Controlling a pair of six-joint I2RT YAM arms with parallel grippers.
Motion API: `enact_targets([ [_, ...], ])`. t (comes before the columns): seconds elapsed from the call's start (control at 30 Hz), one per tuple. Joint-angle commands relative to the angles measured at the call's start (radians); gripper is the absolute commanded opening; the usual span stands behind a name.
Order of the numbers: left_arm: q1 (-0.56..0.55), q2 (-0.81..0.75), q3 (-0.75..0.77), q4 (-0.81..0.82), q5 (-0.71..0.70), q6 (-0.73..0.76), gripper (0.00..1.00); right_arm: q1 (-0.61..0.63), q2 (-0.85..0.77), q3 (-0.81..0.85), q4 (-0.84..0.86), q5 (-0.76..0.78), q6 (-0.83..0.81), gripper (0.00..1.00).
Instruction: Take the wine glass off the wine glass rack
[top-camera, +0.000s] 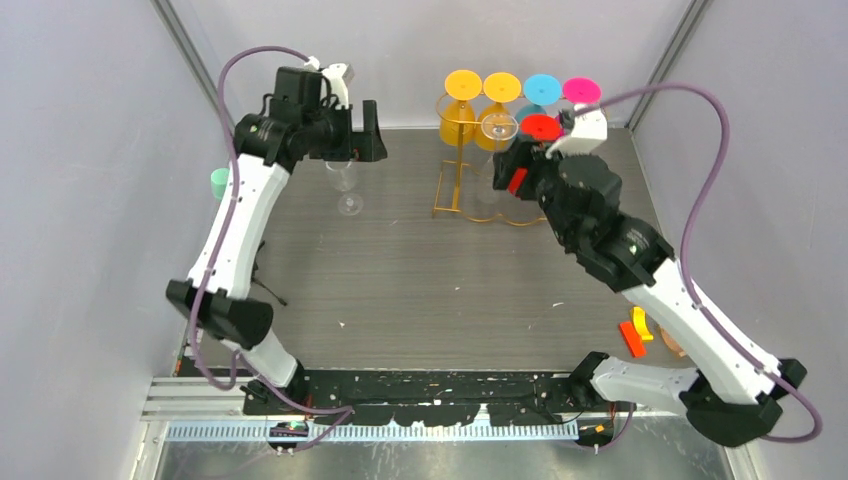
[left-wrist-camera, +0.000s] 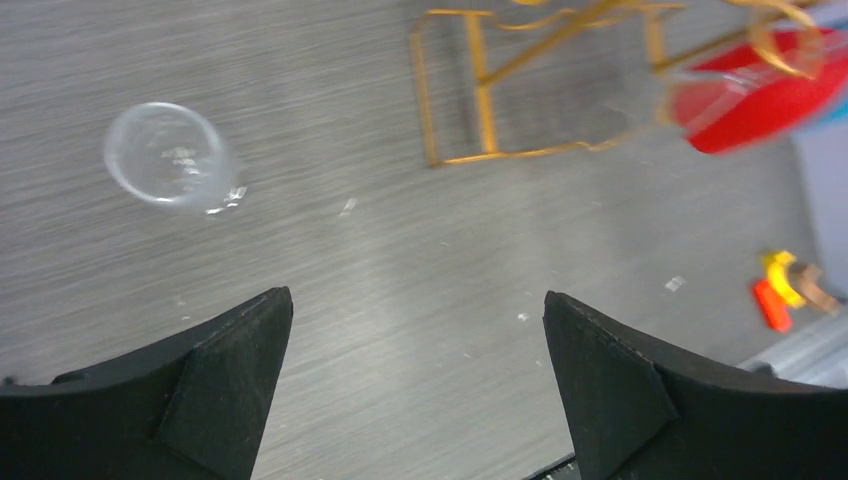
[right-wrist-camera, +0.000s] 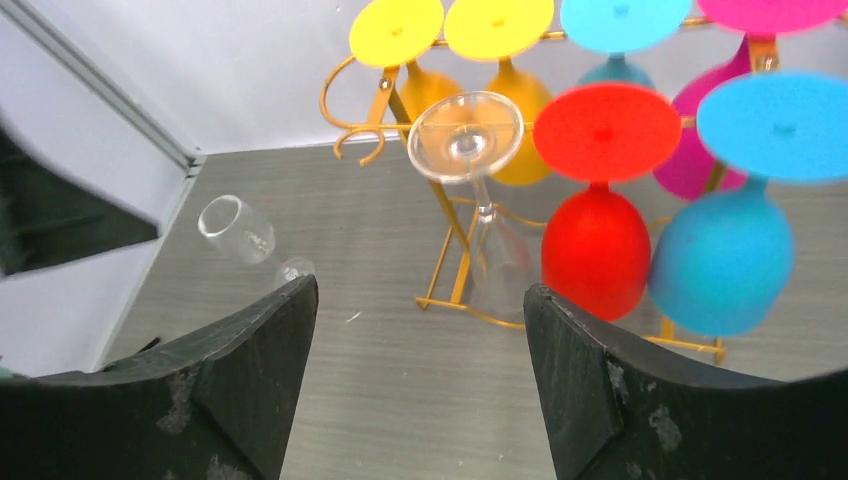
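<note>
The gold wine glass rack (top-camera: 462, 170) stands at the back of the table with coloured glasses hanging upside down from it. A clear wine glass (right-wrist-camera: 468, 140) hangs there too, beside a red one (right-wrist-camera: 598, 245). Another clear wine glass (top-camera: 346, 185) stands on the table left of the rack, apart from both grippers. My left gripper (top-camera: 362, 132) hovers just above and in front of it, open and empty (left-wrist-camera: 418, 300). My right gripper (top-camera: 508, 168) is at the rack's front right, open and empty (right-wrist-camera: 420, 300), facing the hanging clear glass.
Yellow (top-camera: 464, 100), blue (top-camera: 541, 90) and pink (top-camera: 581, 91) glasses fill the rack's far side. A green cup (top-camera: 219, 182) sits at the left wall. Small orange and red pieces (top-camera: 635, 335) lie at the right front. Grey walls close in on three sides.
</note>
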Motion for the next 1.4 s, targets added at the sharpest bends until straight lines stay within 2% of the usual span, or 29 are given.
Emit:
enact_targets([
  [0.0, -0.004, -0.199, -0.162, 0.248, 0.277, -0.033, 1.0, -0.018, 0.144, 0.214, -0.101, 0.049, -0.127, 0.81],
  [0.1, -0.004, -0.298, -0.27, 0.346, 0.311, -0.063, 1.0, -0.085, 0.259, 0.363, -0.22, -0.009, -0.021, 0.78],
  [0.2, -0.004, -0.367, -0.344, 0.389, 0.326, -0.07, 1.0, -0.21, 0.296, 0.383, -0.235, -0.141, 0.121, 0.73],
  [0.23, -0.004, -0.382, -0.358, 0.392, 0.323, -0.071, 1.0, -0.253, 0.304, 0.37, -0.227, -0.207, 0.187, 0.71],
  [0.37, -0.004, -0.431, -0.433, 0.423, 0.313, -0.074, 1.0, -0.327, 0.3, 0.31, -0.162, -0.298, 0.337, 0.66],
  [0.4, -0.004, -0.441, -0.45, 0.431, 0.311, -0.08, 1.0, -0.334, 0.286, 0.277, -0.122, -0.323, 0.383, 0.62],
  [0.5, -0.004, -0.463, -0.5, 0.465, 0.325, -0.109, 1.0, -0.36, 0.227, 0.154, 0.031, -0.348, 0.492, 0.51],
  [0.6, -0.004, -0.482, -0.53, 0.491, 0.38, -0.137, 1.0, -0.362, 0.19, 0.066, 0.143, -0.315, 0.588, 0.47],
  [0.93, -0.004, -0.578, -0.626, 0.542, 0.395, -0.169, 1.0, -0.363, 0.196, -0.027, 0.272, -0.3, 0.719, 0.47],
  [1.07, -0.004, -0.59, -0.608, 0.513, 0.413, -0.168, 1.0, -0.363, 0.202, -0.042, 0.296, -0.293, 0.739, 0.45],
  [1.37, -0.004, -0.629, -0.561, 0.46, 0.345, -0.116, 1.0, -0.363, 0.221, -0.093, 0.383, -0.272, 0.792, 0.36],
])
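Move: The foot of the clear wine glass, hanging upside down in the rack's front row, lies about 12 cm ahead of the right hand, 1 cm to its right and 3 cm lower. Level with that foot, the red glass's foot is some 7 cm to the right of it; the nearer yellow foot stands 7 cm beyond it. From the left hand the clear foot lies roughly 23 cm right, 2 cm ahead and 3 cm higher. Forward, the right hand reaches about 11 cm to the clear glass's foot, first rising a little and then dipping to end lower than it began, rolling some 45 degrees with its left side rising. Its fingers close to about half their opening, bringing the tips around the foot's rim; contact can't be made out. Wide open and empty, the left hand draws back and up, its left side dropping and its fingers tipping up. ##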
